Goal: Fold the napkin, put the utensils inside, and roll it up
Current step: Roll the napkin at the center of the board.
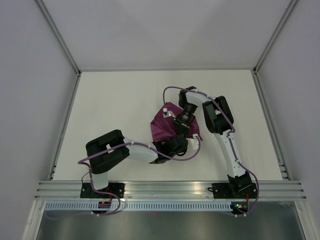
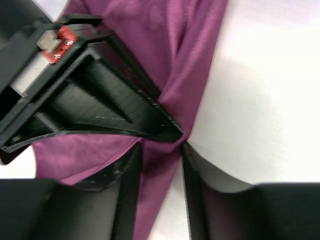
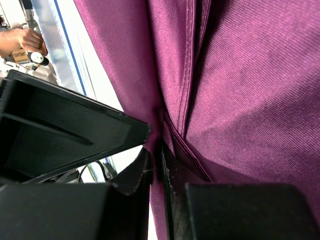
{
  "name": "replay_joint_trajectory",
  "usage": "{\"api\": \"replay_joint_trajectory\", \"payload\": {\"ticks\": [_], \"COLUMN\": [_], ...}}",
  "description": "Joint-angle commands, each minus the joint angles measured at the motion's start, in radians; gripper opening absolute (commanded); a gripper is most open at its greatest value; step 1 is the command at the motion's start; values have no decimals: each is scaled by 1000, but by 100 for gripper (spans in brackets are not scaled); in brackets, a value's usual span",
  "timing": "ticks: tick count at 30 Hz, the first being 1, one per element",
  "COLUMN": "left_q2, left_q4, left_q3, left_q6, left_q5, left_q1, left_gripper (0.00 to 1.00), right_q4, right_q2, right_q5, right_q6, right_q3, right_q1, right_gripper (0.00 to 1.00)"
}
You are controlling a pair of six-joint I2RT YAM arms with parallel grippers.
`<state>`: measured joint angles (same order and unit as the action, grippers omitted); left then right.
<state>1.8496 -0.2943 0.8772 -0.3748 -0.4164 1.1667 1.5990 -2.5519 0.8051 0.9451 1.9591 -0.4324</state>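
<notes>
The plum-purple napkin (image 1: 162,125) lies bunched on the white table (image 1: 115,100), held between both arms. My right gripper (image 1: 183,131) reaches down from the far side and is shut on a gathered, hemmed fold of the napkin (image 3: 250,90); its jaws (image 3: 156,150) pinch the cloth tight. My left gripper (image 1: 180,140) sits just below it. The left gripper (image 2: 160,150) stands open, with a strip of napkin (image 2: 165,40) between its fingers and a gap beside the cloth. The utensils are out of view.
The black wedge of the right gripper's finger (image 2: 110,105) crosses close above the left fingers, nearly touching. Aluminium rails (image 1: 170,189) run along the near edge and the sides. White walls enclose the table. A person's hand (image 3: 20,42) shows beyond the table edge.
</notes>
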Motion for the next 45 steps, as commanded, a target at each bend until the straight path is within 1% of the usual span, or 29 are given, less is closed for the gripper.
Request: {"api": "replay_joint_trajectory", "payload": {"ticks": [1, 4, 7, 10, 11, 13, 14, 15, 16, 17, 18, 20, 23, 26, 28, 29, 30, 32, 33, 35, 36, 37, 38, 39, 40, 41, 42, 43, 45], "left_q2": [65, 71, 76, 77, 79, 80, 85, 85, 89, 92, 92, 97, 99, 99, 103, 106, 106, 111, 112, 117, 118, 128, 134, 144, 161, 174, 184, 194, 224], "left_q4": [133, 164, 205, 227, 228, 242, 247, 253, 264, 267, 270, 276, 282, 285, 287, 288, 288, 288, 320, 328, 331, 334, 339, 352, 360, 366, 382, 386, 403], "left_q3": [3, 9, 17, 17, 17, 22, 23, 25, 31, 32, 34, 37, 39, 42, 45, 46, 51, 57, 65, 68, 72, 77, 81, 97, 106, 126, 132, 140, 163], "left_q6": [56, 69, 82, 89, 96, 99, 106, 109, 114, 116, 119, 123, 128, 139, 149, 154, 157, 175, 189, 204, 209, 221, 226, 229, 237, 241, 250, 254, 270], "left_q5": [126, 188, 261, 320, 339, 376, 399, 412, 425, 462, 475, 505, 550, 599, 623, 651, 668, 720, 740, 807, 832, 888, 918, 942, 988, 1016, 1040, 1089, 1134], "left_q1": [-30, -47, -67, -81, -87, -96, -99, -108, -113, -117, -124, -131, -151, -168, -179, -189, -196, -220, -231, -261, -271, -280, -297, -305, -312, -328, -335, -343, -369], "left_gripper": [40, 32, 25, 18, 17, 14, 13, 10, 9, 9, 7, 6, 2, 2, 2, 2, 2, 2, 2, 2, 2, 2, 2, 2, 2, 2, 2, 2, 2], "right_q4": [-142, -142, -143, -143, -145, -145, -146, -146, -148, -152, -157, -168, -212, -263, -319, -355, -425, -512, -621, -718, -828, -885, -986, -1026, -1059, -1109, -1129, -1148, -1177], "right_q2": [-77, -77, -74, -65, -56, -42, -34, -15, -4, 10, 37, 82, 149, 227, 271, 322, 350, 439, 470, 566, 600, 637, 706, 741, 777, 847, 883, 915, 999], "right_q5": [-147, -146, -146, -141, -139, -133, -126, -119, -112, -106, -93, -78, -38, 26, 74, 92, 104, 109, 111, 106, 103, 92, 79, 62, 48, 19, 10, 2, -13], "right_q6": [66, 67, 67, 69, 69, 70, 70, 70, 70, 64, 61, 43, 2, -49, -98, -130, -164, -221, -274, -314, -342, -385, -399, -401, -390, -346, -320, -293, -198], "right_q3": [17, 17, 17, 17, 17, 17, 12, 14, 9, 8, 6, 4, -3, -26, -54, -72, -90, -164, -228, -296, -334, -421, -466, -509, -596, -641, -726, -767, -869], "right_q1": [1, 1, 1, 1, 0, 0, 1, 0, 3, 3, 4, 6, 20, 56, 95, 112, 127, 171, 202, 233, 247, 276, 291, 309, 314, 316, 316, 314, 311], "right_gripper": [16, 16, 19, 27, 32, 37, 43, 46, 49, 55, 56, 60, 62, 63, 63, 63, 64, 64, 65, 65, 65, 65, 65, 65, 65, 65, 66, 67, 67]}}
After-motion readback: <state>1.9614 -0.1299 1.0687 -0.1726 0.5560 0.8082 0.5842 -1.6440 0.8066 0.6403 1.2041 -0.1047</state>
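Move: Between the left hand's part-open fingers, right at its hand point, lies the napkin's rolled near-right edge. The right hand still grips this same edge at its own hand point. From the left hand, the napkin's far corner is about 15 cm ahead and 6 cm left, its near-left corner some 3 cm back and 13 cm left, and its right end about 9 cm right and 1 cm back, all around 1 cm lower. Taking over the roll, the left hand closes its fingers to pinch the rolled edge beside the right fingertips, then twists nearly 50 degrees, tipping over forward until its fingers point right and down, and shifts about 2 cm right. The right fingers open and let go; that hand goes forward, then rises some 12 cm and swings right, clear of the napkin, turning its fingers from back-left to leftward, still slanting down. ##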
